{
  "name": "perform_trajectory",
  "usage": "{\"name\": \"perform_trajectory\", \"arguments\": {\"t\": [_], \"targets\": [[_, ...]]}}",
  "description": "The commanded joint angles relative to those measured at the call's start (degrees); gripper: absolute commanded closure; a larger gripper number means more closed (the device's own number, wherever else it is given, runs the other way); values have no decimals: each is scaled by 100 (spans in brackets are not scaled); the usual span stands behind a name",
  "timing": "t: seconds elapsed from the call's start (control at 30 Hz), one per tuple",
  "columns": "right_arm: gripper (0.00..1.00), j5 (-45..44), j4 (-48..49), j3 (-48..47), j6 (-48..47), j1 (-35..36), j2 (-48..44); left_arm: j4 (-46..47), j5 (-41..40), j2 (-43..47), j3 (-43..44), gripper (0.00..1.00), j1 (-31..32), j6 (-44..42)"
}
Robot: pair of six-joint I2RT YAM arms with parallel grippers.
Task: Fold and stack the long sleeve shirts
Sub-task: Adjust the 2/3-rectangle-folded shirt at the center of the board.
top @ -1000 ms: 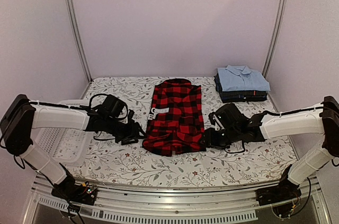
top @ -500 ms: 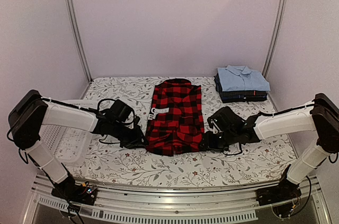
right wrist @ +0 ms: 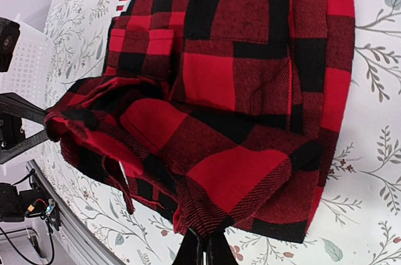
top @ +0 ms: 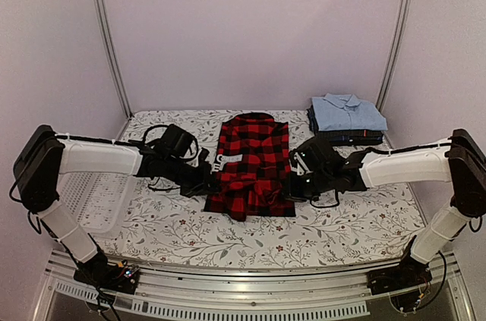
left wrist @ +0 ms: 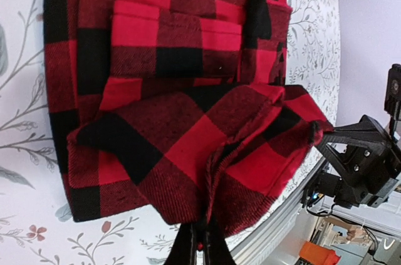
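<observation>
A red-and-black buffalo-check shirt (top: 251, 165) lies lengthwise mid-table, collar toward the back wall. Its near hem lies flat on the cloth at both corners, with loose fabric bunched and raised over it. My left gripper (top: 208, 182) is shut on the left part of this loose fabric; in the left wrist view (left wrist: 202, 240) the fabric (left wrist: 188, 133) folds up out of the pinched jaws. My right gripper (top: 291, 186) is shut on the right part, with checked fabric (right wrist: 250, 121) rising from its closed tips (right wrist: 203, 243). A folded stack sits at the back right: a light blue collared shirt (top: 346, 113) on top of dark navy ones (top: 348, 137).
A white mesh basket (top: 95, 196) stands at the table's left edge, under my left arm. The table wears a floral cloth (top: 334, 226). Metal posts (top: 106, 33) rise at both back corners, and the table's front rail (top: 243, 291) runs along the bottom.
Both grippers moved inward and shut on loose fabric over the shirt's hem. The loose fabric has lifted and shifted a little toward the collar.
</observation>
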State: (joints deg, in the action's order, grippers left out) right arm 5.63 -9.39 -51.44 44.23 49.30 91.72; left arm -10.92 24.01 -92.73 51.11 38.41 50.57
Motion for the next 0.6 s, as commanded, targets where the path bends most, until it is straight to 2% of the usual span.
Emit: {"name": "perform_trajectory", "arguments": {"t": [0.0, 0.3, 0.37, 0.4, 0.5, 0.57], "targets": [[100, -15, -64, -426, -135, -325, 154, -204, 189, -331, 593, 100, -268, -246], [100, 156, 24, -1291, -358, -1022, 1000, 114, 703, -1496, 1536, 100, -1044, -148], [97, 215, 71, -1447, -378, -1144, 1269, 280, 796, -1701, 1634, 97, -1146, -92], [92, 223, 111, -1519, -386, -1183, 1382, 319, 810, -1787, 1699, 93, -1192, -90], [79, 139, 181, -1669, -464, -1227, 1557, 344, 832, -1940, 1880, 69, -1287, -205], [65, 57, 182, -1741, -564, -1252, 1578, 428, 833, -1864, 1892, 58, -1366, -269]]}}
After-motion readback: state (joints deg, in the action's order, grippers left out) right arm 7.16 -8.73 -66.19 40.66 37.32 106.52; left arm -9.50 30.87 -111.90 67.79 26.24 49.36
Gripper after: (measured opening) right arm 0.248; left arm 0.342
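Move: My two hands still pinch a raised fold across the near half of the shirt. From my left hand the shirt's middle lies about 12 cm ahead, 13 cm right and 5 cm below; the white lettering is some 14 cm ahead and 5 cm right. From my right hand the shirt's middle is roughly 12 cm ahead and 13 cm left, the near hem's middle 8 cm back and 13 cm left, and the blue shirt stack 29 cm ahead, 23 cm right. With both grips shut at first, I sweep the raised fold forward over the shirt in step, about 11 cm with each hand. I arc up a couple of centimetres, then sink some 4 cm towards the cloth just short of the lettering. My left hand turns slightly counter-clockwise and my right clockwise, and near the end both sets of fingers begin to open. ##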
